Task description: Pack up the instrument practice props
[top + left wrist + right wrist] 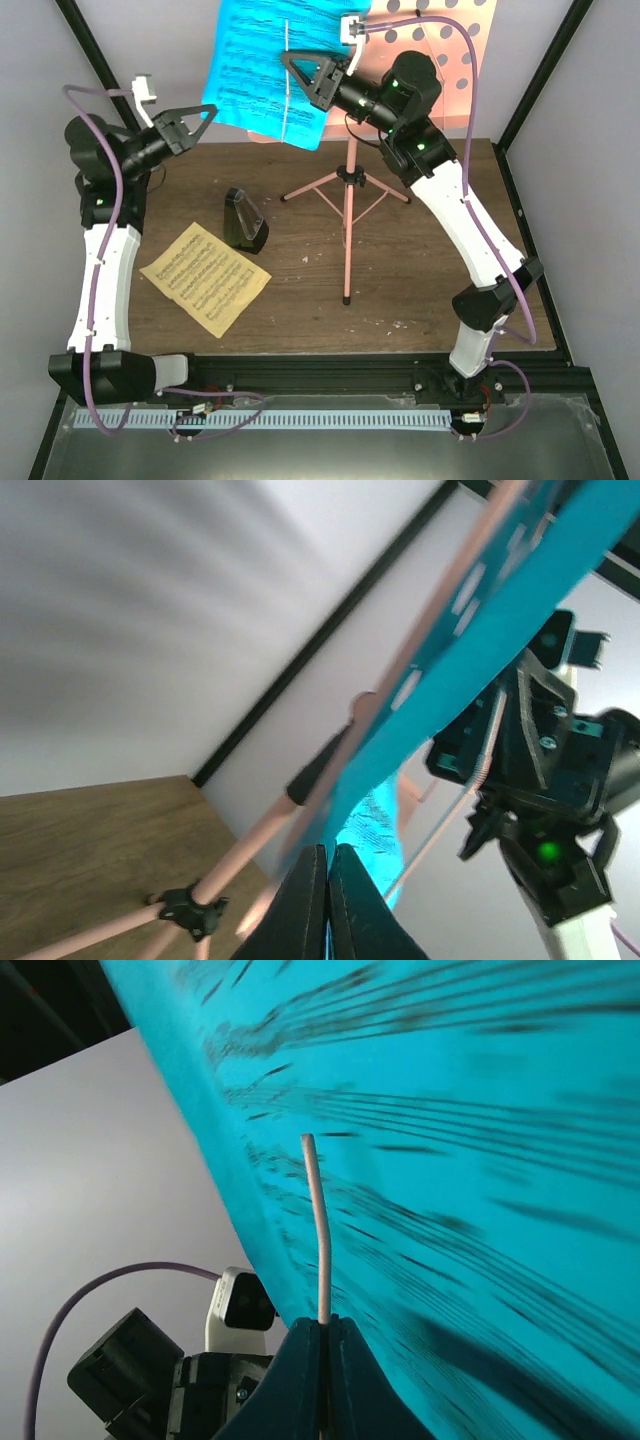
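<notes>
The pink tripod music stand [347,230] stands at the back middle, its hole-punched desk [455,55] at the top. A cyan sheet-music page [250,70] lies against the desk. My right gripper [289,62] is shut on the stand's thin pink page-holder wire [318,1230] in front of the cyan page [480,1160]. My left gripper [212,109] is at the page's lower left corner, shut, with a sliver of cyan between its fingers [305,900]. A pale-yellow page [205,278] lies flat at front left. The black pyramid metronome [243,220] stands beside it.
The stand's legs [310,187] spread over the wooden table [400,290] to the right of the metronome. Black frame posts [540,70] rise at both back corners against white walls. The right arm's wrist [550,780] shows close in the left wrist view.
</notes>
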Available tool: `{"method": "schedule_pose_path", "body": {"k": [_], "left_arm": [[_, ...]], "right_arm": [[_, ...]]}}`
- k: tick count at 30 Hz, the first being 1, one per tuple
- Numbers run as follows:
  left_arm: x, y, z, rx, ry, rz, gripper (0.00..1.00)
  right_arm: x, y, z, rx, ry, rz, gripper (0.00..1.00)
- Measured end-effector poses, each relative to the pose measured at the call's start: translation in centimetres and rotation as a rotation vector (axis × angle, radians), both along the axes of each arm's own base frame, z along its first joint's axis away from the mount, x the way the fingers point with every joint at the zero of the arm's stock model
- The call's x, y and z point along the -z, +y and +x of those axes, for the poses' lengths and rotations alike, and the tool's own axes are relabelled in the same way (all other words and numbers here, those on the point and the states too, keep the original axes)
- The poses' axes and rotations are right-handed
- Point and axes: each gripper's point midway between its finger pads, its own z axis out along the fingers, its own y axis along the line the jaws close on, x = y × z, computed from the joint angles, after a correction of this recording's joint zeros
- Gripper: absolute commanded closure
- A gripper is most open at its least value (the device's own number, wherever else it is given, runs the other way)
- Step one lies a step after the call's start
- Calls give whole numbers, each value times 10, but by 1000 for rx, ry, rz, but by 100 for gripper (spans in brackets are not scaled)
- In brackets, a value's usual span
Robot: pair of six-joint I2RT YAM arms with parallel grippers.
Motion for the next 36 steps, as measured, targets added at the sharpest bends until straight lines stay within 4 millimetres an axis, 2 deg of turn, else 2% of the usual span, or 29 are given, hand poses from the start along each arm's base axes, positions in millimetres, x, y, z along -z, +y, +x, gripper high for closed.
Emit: {"method": "schedule_pose_path", "body": {"k": [8, 13, 16, 17, 19, 21, 24, 25, 27, 32, 34, 36], "left_arm": [[34, 64, 8, -221, 118, -88, 100], [64, 107, 2, -392, 193, -151, 100], [91, 126, -4, -489, 253, -179, 100], [99, 128, -6, -510, 273, -183, 100], [116, 132, -10, -553, 311, -181, 100], [135, 136, -15, -595, 349, -172, 100], [165, 142, -22, -656, 417, -155, 100], [181, 143, -24, -676, 449, -147, 100], [214, 145, -30, -703, 527, -139, 100], [295, 147, -47, -757, 749, -115, 100], [320, 148, -56, -782, 822, -101, 100], [337, 150, -64, -808, 873, -79, 100]], "right_arm": [[1, -2, 4, 26, -7, 9, 98], [2, -4, 7, 58, -3, 4, 79], [8, -5, 10, 78, 3, -13, 74], [10, -5, 11, 83, 5, -17, 69], [12, -6, 11, 88, 9, -25, 45], [11, -9, 8, 94, 0, -32, 29], [9, -17, -4, 103, -19, -39, 11], [15, -19, -6, 109, -17, -53, 7], [6, -32, -23, 120, -43, -35, 1], [2, -67, -61, 163, -96, -22, 0], [-4, -82, -76, 194, -127, -13, 0], [-10, -98, -91, 229, -159, 0, 0]]}}
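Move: The left hand already pinches the lower left corner of the blue sheet. The yellow sheet lies on the table about 12 cm to its left, 7 cm back and 50 below; the metronome stands some 3 cm ahead, 3 left and 42 below. The right hand still grips the thin page rod; the stand's plate has its middle roughly 5 cm ahead of that hand and 10 to its right, about level. Keeping its pinch on the blue sheet's corner, the left hand draws the sheet leftward off the stand, then sinks steeply towards the yellow sheet: some 35 cm down, 15 left and a little back, tipping down and turning counter-clockwise. The right hand at first nearly holds still, then opens wide, lets go of the page rod and backs off about 10 cm back and 10 right. ##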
